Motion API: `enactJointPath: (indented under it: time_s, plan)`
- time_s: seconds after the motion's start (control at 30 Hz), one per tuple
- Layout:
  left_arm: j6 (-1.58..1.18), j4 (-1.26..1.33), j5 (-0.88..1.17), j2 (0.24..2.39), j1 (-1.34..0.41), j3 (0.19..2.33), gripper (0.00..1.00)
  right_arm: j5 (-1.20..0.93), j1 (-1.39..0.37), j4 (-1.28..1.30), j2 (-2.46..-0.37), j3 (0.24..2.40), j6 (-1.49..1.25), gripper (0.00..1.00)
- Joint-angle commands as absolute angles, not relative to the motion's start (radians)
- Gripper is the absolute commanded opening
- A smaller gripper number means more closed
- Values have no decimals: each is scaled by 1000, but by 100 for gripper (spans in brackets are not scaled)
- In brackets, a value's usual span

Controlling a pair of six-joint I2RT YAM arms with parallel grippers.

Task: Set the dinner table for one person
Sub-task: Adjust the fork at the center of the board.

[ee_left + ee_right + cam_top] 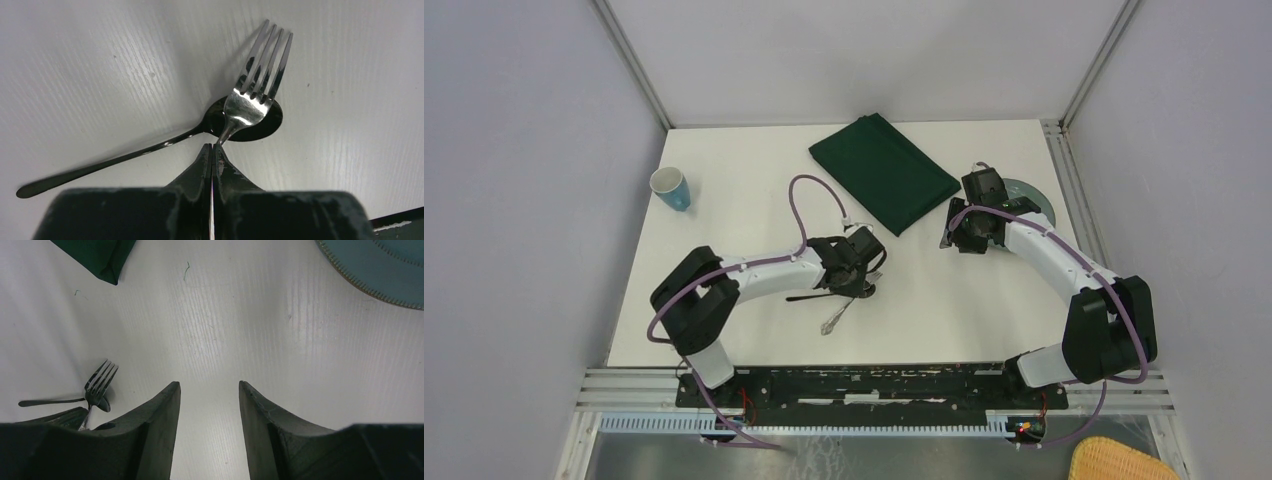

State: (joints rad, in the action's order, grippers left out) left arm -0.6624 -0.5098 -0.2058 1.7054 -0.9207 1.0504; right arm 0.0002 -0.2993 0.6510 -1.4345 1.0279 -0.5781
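Note:
My left gripper (214,146) is shut just above the neck of a silver fork (252,95), whose tines point away over the bowl of a dark spoon (125,159) lying on the white dinner table (754,160). From above, the left gripper (864,280) sits near the table's middle front, and the spoon handle (809,297) runs out to its left. The fork's handle is hidden behind the jaws in the wrist view. My right gripper (207,385) stands open over bare table with nothing between its fingers. From above, the right gripper (951,238) is between the green cloth and the plate.
A dark green folded cloth (884,172) lies at the back centre, its corner (100,255) showing in the right wrist view. A blue-grey plate (1032,195) sits at the right under the right arm. A blue paper cup (671,187) stands at the left edge. A wicker basket (1124,462) is off the table.

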Motion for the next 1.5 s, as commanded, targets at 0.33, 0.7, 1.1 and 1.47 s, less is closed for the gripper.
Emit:
enactJointPath:
  time_s: [0.33, 0.7, 1.1, 1.47]
  plan:
    - [-754, -546, -230, 1620, -1013, 1023, 2, 3, -301, 621, -1421, 1032, -582, 53]
    - [-659, -574, -355, 1584, -945, 1114, 2, 10, -302, 627, -1402, 1006, -580, 53]
    - [-561, -421, -262, 1667, -812, 1087, 2, 16, -301, 633, -1396, 1009, -575, 53]
    - [-558, -388, -203, 1740, -811, 1107, 2, 21, -302, 630, -1414, 1018, -572, 53]
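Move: The fork's middle lies about 2 cm back and 2 cm left of the left hand's shut fingertips, some 2 cm below them. The spoon, crossed under the fork, has its middle roughly 7 cm left and level with the fingertips; the green napkin's middle is about 31 cm ahead and 7 cm right. From the idle right hand the fork is about 24 cm left, 13 cm back and 9 cm down. Left hand, fingers shut, draws back about 3 cm, lifts, swings 9 cm forward, then lowers beyond the spoon. ##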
